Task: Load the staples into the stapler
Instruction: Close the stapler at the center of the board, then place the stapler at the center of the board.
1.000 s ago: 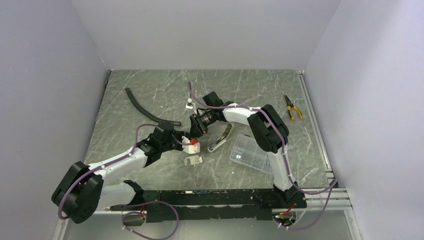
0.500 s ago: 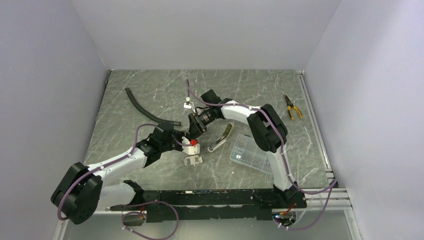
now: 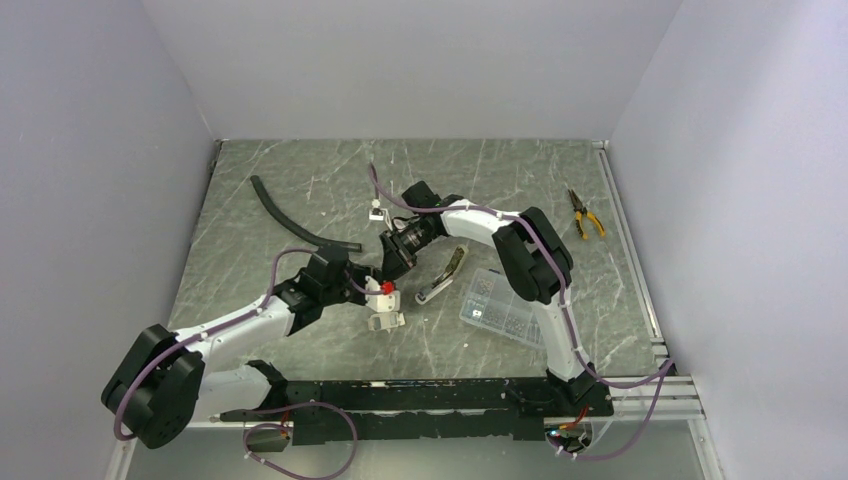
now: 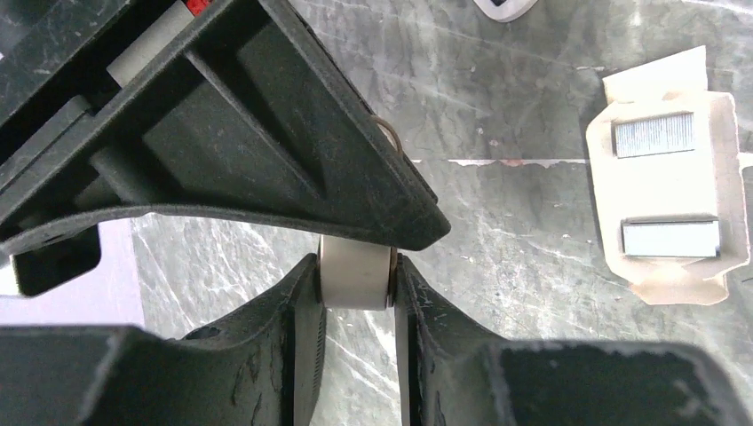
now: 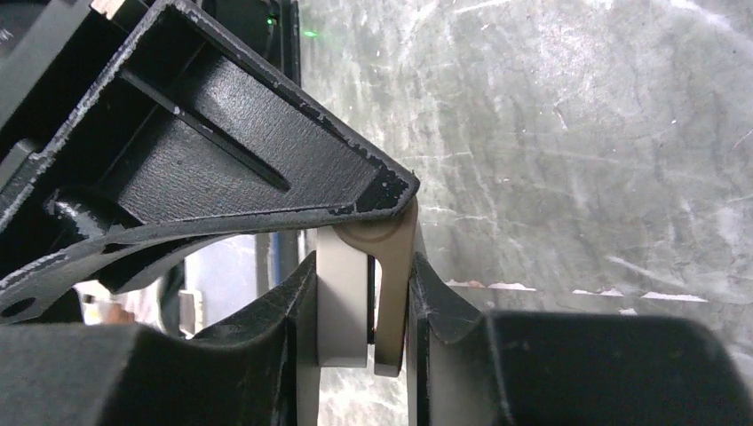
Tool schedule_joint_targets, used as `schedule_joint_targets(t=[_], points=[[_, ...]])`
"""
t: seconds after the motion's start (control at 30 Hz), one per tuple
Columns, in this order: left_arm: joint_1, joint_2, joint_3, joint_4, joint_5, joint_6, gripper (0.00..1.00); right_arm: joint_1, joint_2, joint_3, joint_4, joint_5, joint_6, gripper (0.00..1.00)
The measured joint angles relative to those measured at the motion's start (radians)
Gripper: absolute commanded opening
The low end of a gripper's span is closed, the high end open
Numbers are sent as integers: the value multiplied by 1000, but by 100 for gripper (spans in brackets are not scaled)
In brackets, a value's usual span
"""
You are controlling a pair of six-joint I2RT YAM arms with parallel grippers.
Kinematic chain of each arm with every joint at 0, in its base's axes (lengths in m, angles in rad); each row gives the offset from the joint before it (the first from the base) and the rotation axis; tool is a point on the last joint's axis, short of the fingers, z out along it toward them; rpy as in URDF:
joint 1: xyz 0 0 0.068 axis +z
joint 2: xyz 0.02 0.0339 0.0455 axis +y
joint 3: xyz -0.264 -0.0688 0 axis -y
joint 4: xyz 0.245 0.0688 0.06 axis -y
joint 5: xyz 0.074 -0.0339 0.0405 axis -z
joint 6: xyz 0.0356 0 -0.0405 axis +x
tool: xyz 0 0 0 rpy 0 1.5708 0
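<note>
The stapler lies splayed open on the table, olive arm at the far end and silver channel nearer, with no gripper touching it. Left of it, both grippers meet on one small white block. My left gripper is shut on that block. My right gripper is shut on the block together with an olive-tan arm pressed against it. Two strips of staples lie in an opened white card tray just in front of the left gripper.
A clear compartment box sits right of the stapler, near the right arm's elbow. Yellow-handled pliers lie at the far right. A curved black hose lies at the back left. Walls close in on three sides.
My right gripper closed on the white block. Both grippers and the block shifted slightly toward the near left. The stapler and the staple tray stayed put.
</note>
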Motion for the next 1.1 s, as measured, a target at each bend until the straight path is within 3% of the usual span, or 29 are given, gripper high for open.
schedule_joint_targets(t=[0.27, 0.37, 0.43, 0.47, 0.5, 0.87, 1.1], points=[[-2, -2, 2, 3, 12, -4, 3, 3, 0, 42, -114, 19, -133, 0], [-3, -2, 3, 3, 16, -5, 3, 3, 3, 57, -145, 26, -147, 37], [-3, -3, 5, 2, 16, -5, 2, 3, 4, 66, -154, 31, -150, 70], [-3, -3, 9, -4, 17, -6, 3, 3, 4, 67, -157, 26, -149, 93], [-2, 0, 13, -19, 17, -6, 3, 4, 4, 68, -158, 23, -146, 99], [126, 39, 118, -291, 110, -11, 3, -62, -41, 74, -154, 64, -158, 100], [283, 204, 272, -444, 224, -15, 3, -160, -187, 29, -123, 194, -157, 100]])
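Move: The small stapler is between the fingers of both hands, its middle about 2 cm to the right of the left hand and about 1 cm to the left of the right hand. From the left hand the staple tray lies roughly 9 cm back, 3 cm right; the open large stapler is 13 cm right and 1 cm ahead; the hose end is some 7 cm ahead, 3 cm left. All three are about 7 cm lower. The small stapler stays pinched by both hands almost in place at first, the right hand's squeeze easing; then the right fingers spring wide open and let go, and that hand backs off forward, to the right and up, about 10 cm in all. The left hand keeps its grip and carries the stapler some 5 cm left and slightly down, its fingers tipping about 25 degrees further downward. ##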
